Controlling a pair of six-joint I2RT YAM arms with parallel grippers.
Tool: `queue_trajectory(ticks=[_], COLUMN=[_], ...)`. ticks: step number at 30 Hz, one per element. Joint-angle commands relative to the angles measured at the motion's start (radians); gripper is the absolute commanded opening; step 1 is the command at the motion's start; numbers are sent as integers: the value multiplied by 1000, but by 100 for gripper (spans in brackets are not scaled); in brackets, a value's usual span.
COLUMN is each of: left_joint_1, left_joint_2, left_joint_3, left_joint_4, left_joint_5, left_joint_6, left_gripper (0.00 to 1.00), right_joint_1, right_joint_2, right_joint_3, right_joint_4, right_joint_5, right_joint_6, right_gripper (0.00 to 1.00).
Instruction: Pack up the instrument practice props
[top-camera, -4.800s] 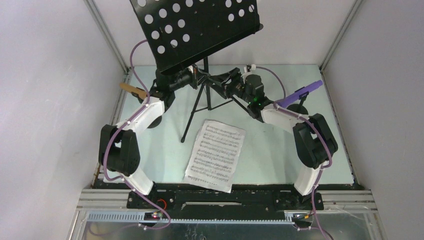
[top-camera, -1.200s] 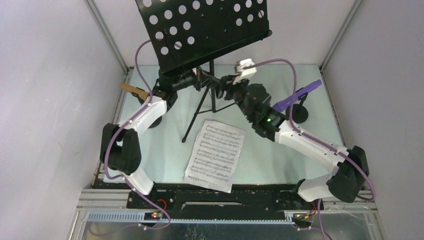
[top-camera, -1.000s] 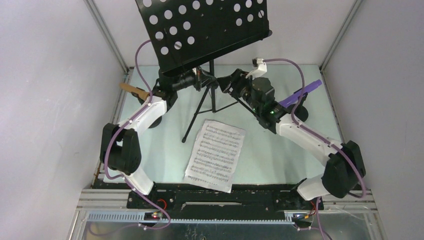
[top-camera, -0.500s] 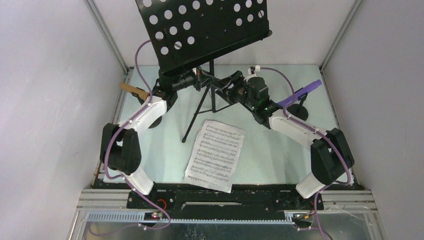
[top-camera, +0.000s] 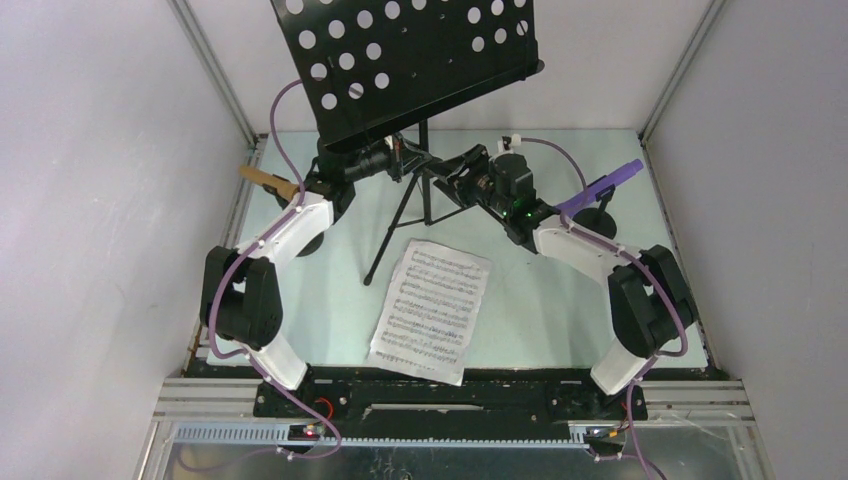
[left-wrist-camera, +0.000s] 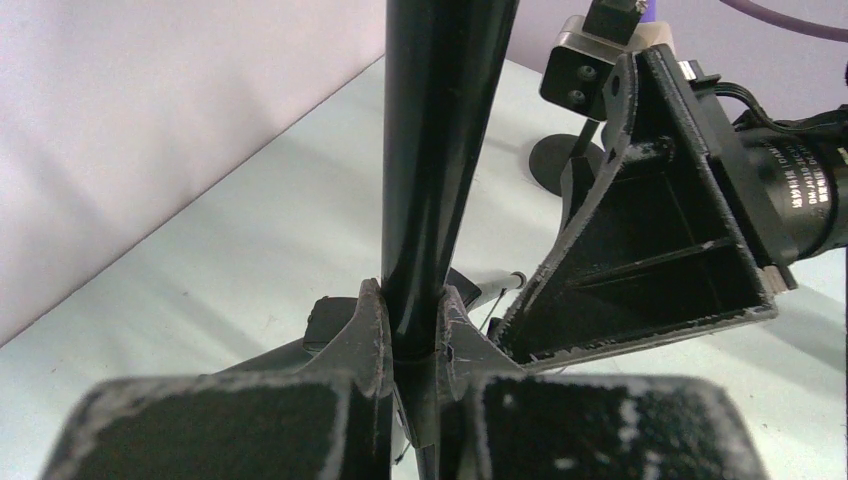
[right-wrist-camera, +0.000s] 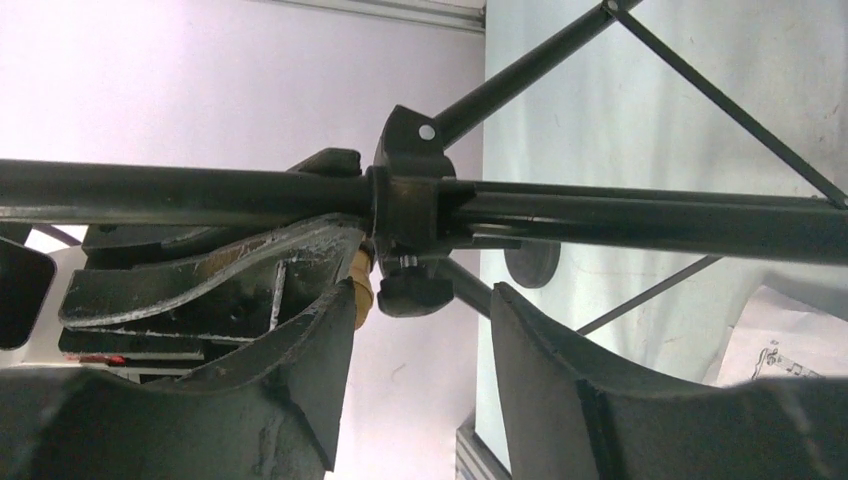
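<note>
The black perforated music rack stands tilted on its pole over tripod legs. My left gripper is shut on the pole; both fingertips press its sides in the left wrist view. From the right, my right gripper comes in open. Its jaws stand on either side of the clamp knob under the pole's collar, without touching it. One white sheet-music page lies flat in front of the stand. The purple microphone and the tan one lean in round-based holders.
The purple microphone's black round base sits just beyond my right forearm. The tan one's holder is mostly hidden under my left arm. Grey walls and aluminium rails close in the pale green table on three sides.
My right arm has swung its elbow back inward. Its gripper is still moving near the stand's collar and its jaws have narrowed a little. My left gripper has held still on the pole.
</note>
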Motion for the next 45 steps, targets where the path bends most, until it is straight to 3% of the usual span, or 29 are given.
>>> queue_trajectory(ticks=[1, 13, 15, 17, 21, 28, 34, 42, 45], left_joint_1=[11, 9, 9, 9, 8, 8, 3, 3, 3], left_joint_2=[22, 19, 20, 22, 22, 24, 27, 22, 22], left_joint_3=[48, 48, 50, 50, 51, 53, 55, 55, 55], left_joint_4=[-36, -42, -42, -42, -42, -44, -50, -56, -58], left_joint_5=[-33, -36, -37, -36, -35, -36, -39, -38, -42], left_joint_6=[-16, -9, -9, -11, -10, -11, -7, -2, -3], left_gripper=[5, 5, 5, 5, 5, 5, 5, 5, 4], right_joint_1=[-14, -22, -23, -24, -24, 11, 123, 284, 353], right_joint_2=[29, 81, 86, 89, 87, 66, 55, 79, 105], right_joint_3=[7, 9, 21, 33, 70, 202, 286, 276, 270], right_joint_4=[93, 189, 180, 168, 115, -133, -330, -367, -333], right_joint_5=[-15, -82, -95, -104, -126, -129, 55, 276, 428], right_joint_6=[21, 63, 52, 27, -46, -403, -825, -1359, -1541], right_gripper=[57, 38, 30, 16, 2, 0, 0, 0, 0])
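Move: The clamp knob on the music stand's tube sits right in front of the right hand's open fingertips, about 2 cm ahead and 1 cm to the left, level with them. Its collar is roughly 4 cm ahead and 3 cm left at the same height. The sheet music lies some 21 cm back, 1 cm left and about 25 cm below. From the left hand, which grips the tube just above the collar, the knob is about 2 cm back, 3 cm right and 4 cm down. Forward and slightly left by only a centimetre or so, the right hand eases in on the clamp knob and narrows its half-open fingers until they pinch it. Then, still drifting left about 1 cm, it rolls some 70 degrees around its pointing direction, counter-clockwise as seen from behind the hand. The left hand keeps its grip on the tube, shifting less than 1 cm forward and left. ##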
